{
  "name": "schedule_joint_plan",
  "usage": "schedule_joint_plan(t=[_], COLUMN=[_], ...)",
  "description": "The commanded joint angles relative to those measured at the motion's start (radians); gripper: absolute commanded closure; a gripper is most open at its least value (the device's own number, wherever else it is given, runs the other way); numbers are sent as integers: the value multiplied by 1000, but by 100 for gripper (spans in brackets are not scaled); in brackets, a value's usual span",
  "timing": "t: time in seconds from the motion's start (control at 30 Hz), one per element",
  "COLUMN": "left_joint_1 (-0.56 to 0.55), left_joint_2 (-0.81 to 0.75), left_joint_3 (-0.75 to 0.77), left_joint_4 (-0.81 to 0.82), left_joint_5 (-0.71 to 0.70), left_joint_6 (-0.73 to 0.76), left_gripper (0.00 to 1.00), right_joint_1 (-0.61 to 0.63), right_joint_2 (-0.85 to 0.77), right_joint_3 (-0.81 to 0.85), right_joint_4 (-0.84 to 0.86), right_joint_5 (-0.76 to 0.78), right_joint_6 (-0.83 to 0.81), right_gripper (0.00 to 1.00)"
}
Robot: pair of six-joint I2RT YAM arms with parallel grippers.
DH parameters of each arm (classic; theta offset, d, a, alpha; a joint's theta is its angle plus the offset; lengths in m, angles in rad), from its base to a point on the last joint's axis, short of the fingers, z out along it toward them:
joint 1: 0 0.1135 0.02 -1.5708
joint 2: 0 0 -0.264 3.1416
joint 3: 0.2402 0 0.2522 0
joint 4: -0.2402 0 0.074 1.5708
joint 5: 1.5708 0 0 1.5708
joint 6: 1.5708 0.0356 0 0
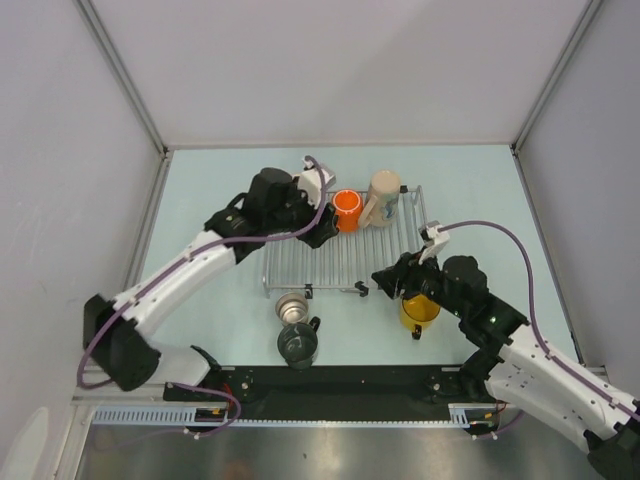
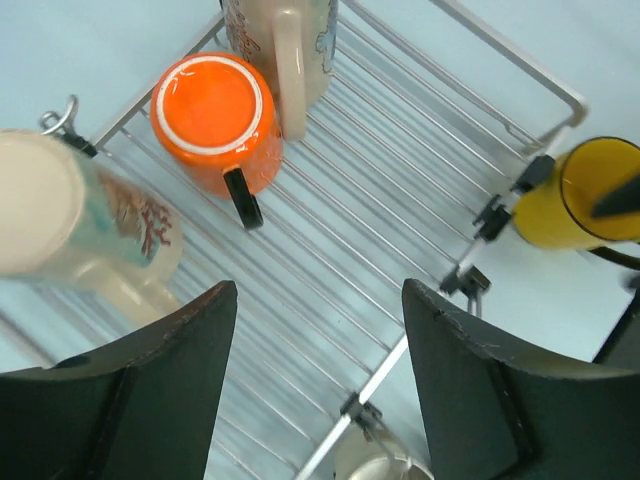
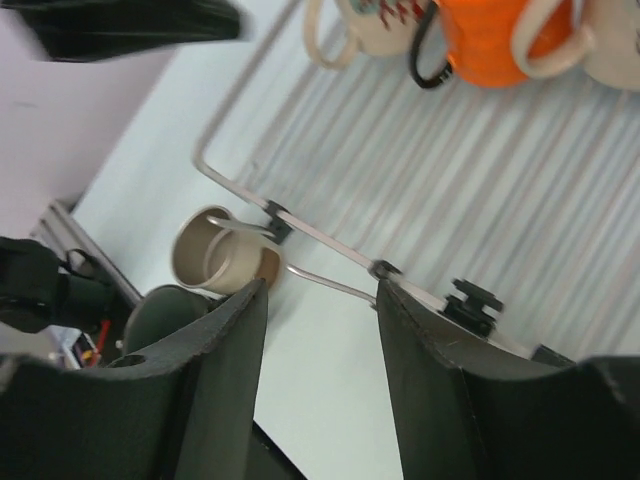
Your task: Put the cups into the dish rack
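Note:
The silver wire dish rack [image 1: 345,262] lies mid-table. An upside-down orange mug [image 1: 346,210] and a cream printed mug [image 1: 383,197] stand at its far side. The left wrist view shows the orange mug [image 2: 215,120], that cream mug [image 2: 285,50] and a second cream mug [image 2: 80,220] at the rack's corner. My left gripper [image 1: 325,235] [image 2: 320,290] is open and empty above the rack bars [image 2: 400,190]. My right gripper [image 1: 388,280] [image 3: 320,285] is open and empty over the rack's near edge [image 3: 330,240]. The yellow mug [image 1: 420,312] [image 2: 575,195] stands on the table under my right arm.
The small steel mug [image 1: 291,307] [image 3: 220,250] stands on the table just outside the rack's near edge. The dark grey-green mug [image 1: 298,343] [image 3: 165,305] stands nearer the arm bases. Grey walls enclose the table on three sides.

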Motion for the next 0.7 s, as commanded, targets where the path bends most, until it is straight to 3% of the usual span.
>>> schedule_joint_plan(t=[0.0, 0.17, 0.3, 0.47, 0.67], left_joint_1=[-1, 28, 39, 40, 40], left_joint_2=[-189, -371, -442, -506, -578], left_joint_3=[-100, -246, -327, -373, -404], left_joint_4=[-53, -64, -67, -64, -86], left_joint_5=[20, 52, 66, 59, 74], left_joint_6=[79, 131, 148, 165, 175], left_gripper=[28, 28, 28, 30, 30], right_joint_1=[59, 324, 470, 540, 527], right_joint_2=[86, 166, 223, 270, 258], right_joint_3=[140, 281, 410, 481, 470], right_joint_4=[-227, -503, -692, -912, -1019], right_joint_5=[147, 444, 586, 692, 767], right_joint_6=[-17, 50, 160, 324, 420], right_gripper=[48, 47, 46, 46, 45])
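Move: The yellow cup stands about 10 cm to the right hand's right, roughly level fore and aft and 16 cm below. The steel cup is some 20 cm to that hand's left and 1 cm ahead, with the grey cup 18 cm left and 8 cm back, all equally low. From the left hand, the yellow cup lies about 11 cm back, 22 cm right and 18 cm lower. Towards the yellow cup's near side the right hand swings back about 6 cm, then edges right and down, tipping its half-open fingers some 35 degrees towards the table. The left hand, empty and open, withdraws from over the rack, roughly 12 cm diagonally back and left towards the space above the steel cup, staying high after a small rise and dip. ##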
